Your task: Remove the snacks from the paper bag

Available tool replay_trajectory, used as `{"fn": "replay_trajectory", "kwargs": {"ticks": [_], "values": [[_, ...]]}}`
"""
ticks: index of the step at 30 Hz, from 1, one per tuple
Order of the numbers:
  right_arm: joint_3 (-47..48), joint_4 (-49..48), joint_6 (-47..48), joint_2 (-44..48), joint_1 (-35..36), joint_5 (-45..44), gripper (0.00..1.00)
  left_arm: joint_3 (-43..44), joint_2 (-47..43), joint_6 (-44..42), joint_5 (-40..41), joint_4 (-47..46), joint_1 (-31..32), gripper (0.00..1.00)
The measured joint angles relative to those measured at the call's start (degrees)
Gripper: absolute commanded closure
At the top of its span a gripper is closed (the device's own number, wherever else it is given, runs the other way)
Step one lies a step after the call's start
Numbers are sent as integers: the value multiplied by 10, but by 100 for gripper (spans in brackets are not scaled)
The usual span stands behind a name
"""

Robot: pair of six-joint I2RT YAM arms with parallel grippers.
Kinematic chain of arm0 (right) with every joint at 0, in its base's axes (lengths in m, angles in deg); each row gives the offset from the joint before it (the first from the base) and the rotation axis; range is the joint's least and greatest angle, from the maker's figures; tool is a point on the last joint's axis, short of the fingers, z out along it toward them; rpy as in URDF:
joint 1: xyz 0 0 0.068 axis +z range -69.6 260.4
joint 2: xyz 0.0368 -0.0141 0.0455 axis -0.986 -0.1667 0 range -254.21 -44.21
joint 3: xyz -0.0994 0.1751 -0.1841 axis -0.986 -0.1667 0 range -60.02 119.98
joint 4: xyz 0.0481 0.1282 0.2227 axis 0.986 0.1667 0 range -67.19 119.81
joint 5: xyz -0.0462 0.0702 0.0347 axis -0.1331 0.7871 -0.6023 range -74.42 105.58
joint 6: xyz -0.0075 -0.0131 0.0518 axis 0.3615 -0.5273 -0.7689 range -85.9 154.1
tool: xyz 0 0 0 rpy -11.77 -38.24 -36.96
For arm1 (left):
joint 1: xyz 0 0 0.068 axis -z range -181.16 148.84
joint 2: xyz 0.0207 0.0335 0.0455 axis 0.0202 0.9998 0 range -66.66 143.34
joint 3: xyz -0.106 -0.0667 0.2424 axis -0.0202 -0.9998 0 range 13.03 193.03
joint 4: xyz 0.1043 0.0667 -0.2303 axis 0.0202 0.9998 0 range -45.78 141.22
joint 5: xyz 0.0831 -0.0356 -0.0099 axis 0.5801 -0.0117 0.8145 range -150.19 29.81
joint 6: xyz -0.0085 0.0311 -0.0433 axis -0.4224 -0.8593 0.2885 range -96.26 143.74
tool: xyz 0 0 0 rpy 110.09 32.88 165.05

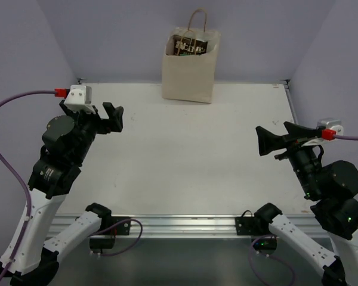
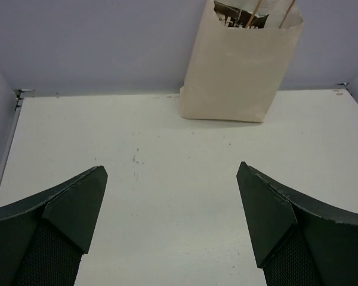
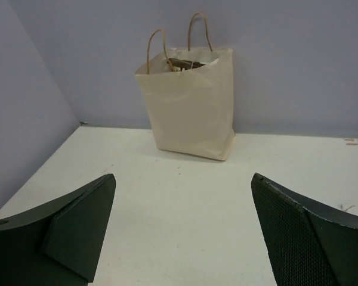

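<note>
The paper bag stands upright at the far middle of the white table, its cord handles up. It also shows in the left wrist view and the right wrist view. A dark brown snack packet peeks out of its open top; the other snacks are hidden inside. My left gripper is open and empty at the left, well short of the bag. My right gripper is open and empty at the right, also far from the bag.
The white table is walled by purple panels on three sides. A metal rail runs along the near edge between the arm bases. Purple cables hang off both arms.
</note>
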Motion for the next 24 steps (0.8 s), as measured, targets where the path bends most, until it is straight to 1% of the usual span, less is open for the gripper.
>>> {"fn": "replay_trajectory", "kwargs": {"ticks": [5,9,11,16,19,22,23,24], "values": [[-6,1,-19,-21,0,16,1,0,24,15,-2,-2,0,0],[4,3,-42,-79,0,28,1,-1,49,30,-4,-2,0,0],[16,-2,-47,-127,0,42,1,-1,64,38,-5,-2,0,0],[57,-58,-28,-275,-8,87,1,-7,80,53,-15,-1,0,0],[99,-115,-9,-378,-40,131,1,-8,80,59,-20,2,0,0],[129,-178,6,-459,-81,177,1,-10,77,64,-22,2,0,0],[140,-202,13,-489,-90,189,2,-12,75,67,-23,2,0,0],[158,-224,21,-524,-100,200,6,-16,71,68,-23,3,0,0]]}}
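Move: Some 44 cm ahead of the right hand and 16 cm to its left stands the paper bag against the back wall, its middle about 29 cm lower. The black snack packet sits in the bag's open mouth, practically the same distance out and across but only some 20 cm below the hand. From the left hand the bag is about 37 cm ahead, 24 cm to the right and 25 cm down. Sweeping the empty right hand out towards the paper bag, the arm gathers speed over about 24 cm forward and 13 cm left, sinking a little, while the wrist tips down and turns counter-clockwise some 10 degrees each. Meanwhile the left hand sinks about 4.5 cm, edging forward and right, and tips down too. Both grippers stay wide open. ##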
